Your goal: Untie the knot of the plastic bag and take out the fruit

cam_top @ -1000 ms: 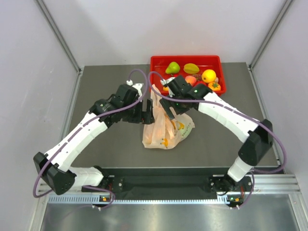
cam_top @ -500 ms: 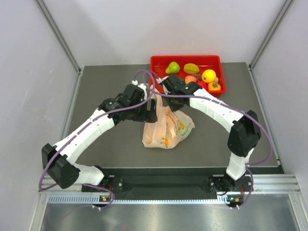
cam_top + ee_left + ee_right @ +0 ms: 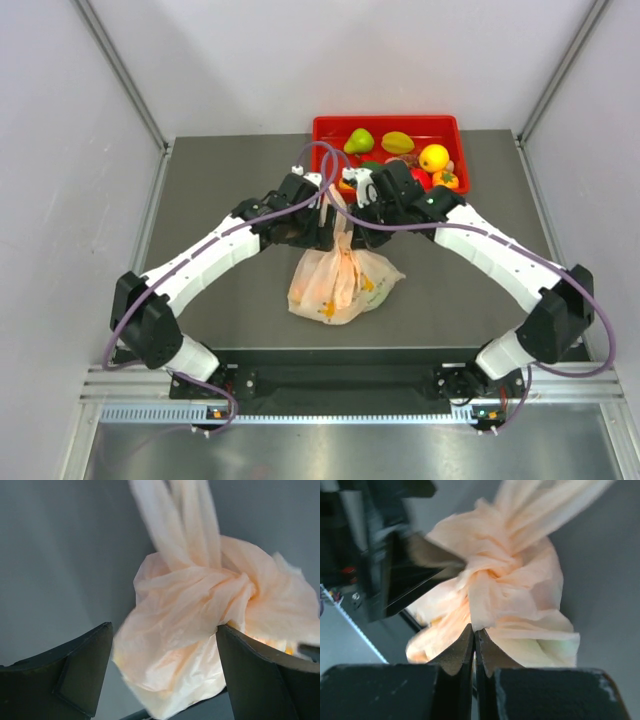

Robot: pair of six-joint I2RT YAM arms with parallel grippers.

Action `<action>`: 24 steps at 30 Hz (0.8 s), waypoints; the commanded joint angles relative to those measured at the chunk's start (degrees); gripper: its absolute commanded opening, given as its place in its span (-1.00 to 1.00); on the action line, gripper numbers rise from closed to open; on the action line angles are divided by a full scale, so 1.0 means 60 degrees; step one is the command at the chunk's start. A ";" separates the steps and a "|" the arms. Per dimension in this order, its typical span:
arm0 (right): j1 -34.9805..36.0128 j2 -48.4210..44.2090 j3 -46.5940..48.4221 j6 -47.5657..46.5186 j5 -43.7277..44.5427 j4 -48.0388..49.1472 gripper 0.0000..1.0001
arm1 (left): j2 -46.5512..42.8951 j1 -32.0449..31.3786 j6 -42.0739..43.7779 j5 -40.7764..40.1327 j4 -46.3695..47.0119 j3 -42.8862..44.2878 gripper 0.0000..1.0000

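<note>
The plastic bag (image 3: 340, 282) lies on the grey table in the top view, pale peach, with its handle loops drawn up toward the far side. The knot (image 3: 341, 228) sits between the two grippers. My left gripper (image 3: 164, 630) is open, its jaws wide on either side of the bag's bunched plastic just below the knot (image 3: 220, 587). My right gripper (image 3: 474, 628) is shut on a fold of the bag right under the knot (image 3: 487, 570). Several fruit (image 3: 434, 157) lie in the red tray. What is inside the bag is hidden by the plastic.
The red tray (image 3: 330, 128) stands at the far edge of the table, just behind both wrists. In the right wrist view one left finger (image 3: 420, 560) shows close beside the knot. Grey walls close in the table on the left, right and back.
Both grippers have closed in on the knot from either side. The left arm has swung right. The bag has shifted a little toward the near edge and its top is pulled up.
</note>
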 commanded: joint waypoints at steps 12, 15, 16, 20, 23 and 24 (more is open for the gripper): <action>-0.0109 -0.1525 -0.1010 0.1110 0.0246 0.0948 -1.00 | 0.0064 -0.0230 0.0259 -0.1151 0.0260 0.0112 -1.00; -0.0255 -0.1861 -0.1376 0.1520 0.1038 0.0948 -1.00 | -0.0683 -0.0172 0.0215 -0.2145 0.0083 -0.0312 -1.00; -0.0299 -0.2065 -0.1565 0.1594 0.1373 0.0948 -1.00 | -0.0917 -0.0128 0.0157 -0.2353 0.0083 -0.0545 -1.00; -0.0548 -0.2608 -0.2079 0.2005 0.2107 0.0919 -1.00 | -0.1943 0.0427 -0.0107 -0.2925 0.0346 -0.1132 -1.00; -0.0884 -0.2902 -0.2358 0.2617 0.3131 0.0466 -1.00 | -0.2514 0.0968 -0.0385 -0.3029 0.0435 -0.1411 -1.00; -0.1002 -0.2960 -0.2416 0.2853 0.3859 0.0262 -1.00 | -0.2588 0.1131 -0.0444 -0.3000 0.0435 -0.1513 -1.00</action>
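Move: The knot of the plastic bag sits between the hands. From the left hand, its fingers open around loose film, the knot is about 3 cm to the right, 1 cm ahead and 2 cm lower. The bag's tail reaches some 6 cm ahead and 2 cm right; the bulging bag lies 8 cm back and 3 cm right. From the right hand, already pinching a strip, the knot is about 4 cm left, 1 cm ahead, 2 cm lower. The left fingers shut on the film just left of the knot, after easing a little right, forward and down, while the right hand keeps its pinch and slackens back about 2 cm. Then both pull apart: the left hand some 9 cm left and 4 cm up, turning counter-clockwise, the right about 6 cm right, turning clockwise some 20 degrees. ##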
